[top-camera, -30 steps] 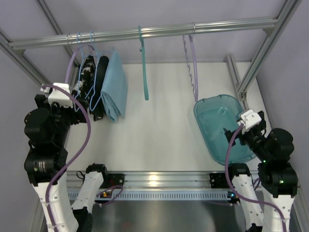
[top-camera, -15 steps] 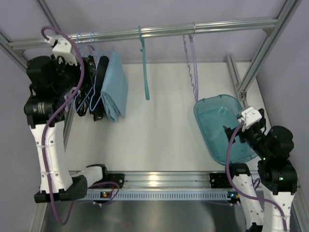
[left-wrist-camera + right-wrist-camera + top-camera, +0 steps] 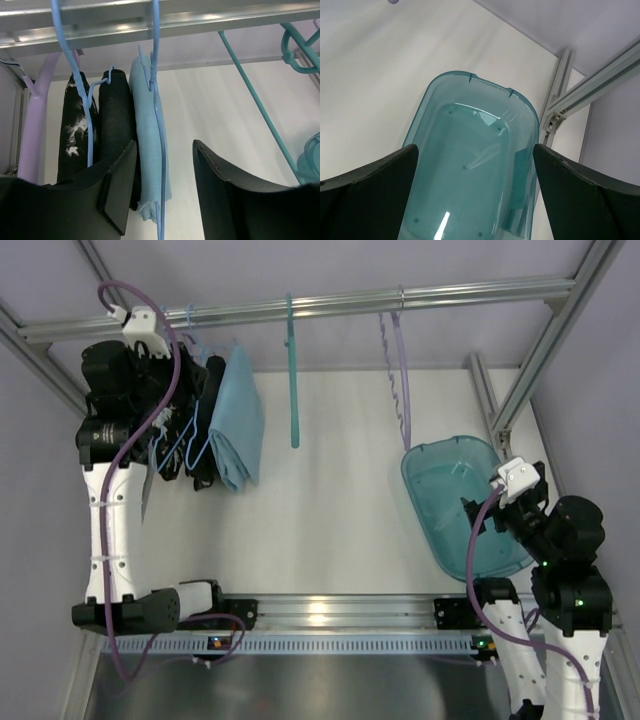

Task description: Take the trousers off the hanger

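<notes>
The light sky-blue trousers (image 3: 238, 420) hang folded long from the rail, rightmost of three garments. In the left wrist view the trousers (image 3: 146, 125) hang over a thin pale-blue wire hanger (image 3: 155, 50) whose wire runs down their right side. My left gripper (image 3: 190, 385) is raised close to the rail beside the garments. It is open (image 3: 165, 150), and the lower part of the trousers and the wire show between its fingers, untouched. My right gripper (image 3: 480, 515) is open and empty (image 3: 475, 155) above the teal bin.
A black garment (image 3: 116, 115) and a black-and-white patterned one (image 3: 75, 130) hang left of the trousers, the first on a pale-blue hanger, the second on a lilac one. A teal-green hanger (image 3: 293, 380) and a lilac spiral hanger (image 3: 400, 370) hang further right. A clear teal bin (image 3: 450, 480) lies at the right. Aluminium rail (image 3: 330, 306) and frame posts surround the space.
My left arm has moved across to the rail, bringing its gripper up to the hanging garments. The teal hanger has swung slightly. The right arm has hardly moved.
</notes>
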Controlling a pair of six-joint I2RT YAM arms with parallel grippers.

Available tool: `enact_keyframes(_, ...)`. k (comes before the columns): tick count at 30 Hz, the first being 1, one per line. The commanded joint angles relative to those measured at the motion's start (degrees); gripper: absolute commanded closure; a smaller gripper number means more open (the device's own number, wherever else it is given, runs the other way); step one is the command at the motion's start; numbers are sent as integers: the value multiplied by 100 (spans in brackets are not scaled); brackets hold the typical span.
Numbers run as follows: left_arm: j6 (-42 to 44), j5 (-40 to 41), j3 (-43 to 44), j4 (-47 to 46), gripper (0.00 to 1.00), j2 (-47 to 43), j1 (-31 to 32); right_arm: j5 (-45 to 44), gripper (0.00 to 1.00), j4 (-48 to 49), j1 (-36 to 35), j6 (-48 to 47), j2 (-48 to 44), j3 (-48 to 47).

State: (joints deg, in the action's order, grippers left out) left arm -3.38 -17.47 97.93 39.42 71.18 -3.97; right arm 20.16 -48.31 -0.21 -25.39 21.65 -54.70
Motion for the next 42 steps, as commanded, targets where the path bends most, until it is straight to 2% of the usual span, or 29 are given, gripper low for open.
enact_keyframes(1, -49, 138, -256, -883, 46, 89, 106, -4, 1, 323, -32, 43, 33, 82)
enact_keyframes(8, 30, 429, -371, -1278, 50, 397, 282, -65, 1, 340, -32, 51, -82, 205)
enact_keyframes(10, 21, 473, -380, -1349, 56, 545, 353, -100, 0, 314, -32, 34, -91, 231)
enact_keyframes(13, 21, 587, -380, -1393, 72, 695, 362, -118, 1, 323, -41, 16, -117, 249)
enact_keyframes(18, -66, 798, -397, -1463, 82, 898, 564, -179, 0, 358, -32, 16, -143, 275)
enact_keyframes(19, -75, 833, -415, -1481, 93, 907, 572, -179, 1, 358, -32, 8, -143, 284)
enact_keyframes(20, -75, 851, -406, -1481, 100, 915, 572, -188, 0, 358, -32, 16, -143, 293)
enact_keyframes(23, -137, 869, -546, -1673, 100, 784, 572, -188, 1, 367, -41, 16, -135, 302)
enact_keyframes(27, -268, 772, -1038, -2542, 100, 275, 572, -188, 0, 411, -32, 16, -108, 319)
enact_keyframes(32, -365, 710, -1162, -3228, 100, 46, 572, -171, 1, 481, -41, 60, -64, 328)
enact_keyframes(34, -462, 640, -1364, -3798, 100, -138, 572, -171, 1, 490, -32, 69, -56, 328)
enact_keyframes(42, -682, 632, -1241, -4118, 100, -394, 572, -206, 0, 577, -32, 78, -91, 346)
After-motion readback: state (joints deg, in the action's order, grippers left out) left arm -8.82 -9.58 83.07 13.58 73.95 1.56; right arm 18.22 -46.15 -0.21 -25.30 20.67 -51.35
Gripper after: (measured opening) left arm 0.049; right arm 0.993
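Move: The blue hanger carrying the light-blue trousers has its twisted neck about 7 cm ahead of the left hand, 1 cm to its right and 4 cm below. The trousers hang roughly 12 cm ahead, 3 cm right and 20 cm down. The rail crosses some 8 cm ahead, straight in front, about 2 cm higher; the other blue hanger's neck is 4 cm left, 6 cm ahead, 5 cm below. From the right hand, the target neck lies about 60 cm left, 25 cm ahead and 10 cm above. The neck of the trousers' blue hanger, just under the rail, is reached by the left hand going forward about 7 cm and down 5 cm with half-open fingers closing on the way, until they shut and pinch it. Keeping that pinch, the hand then tips up some 10 degrees and lifts the hanger about 2 cm. ##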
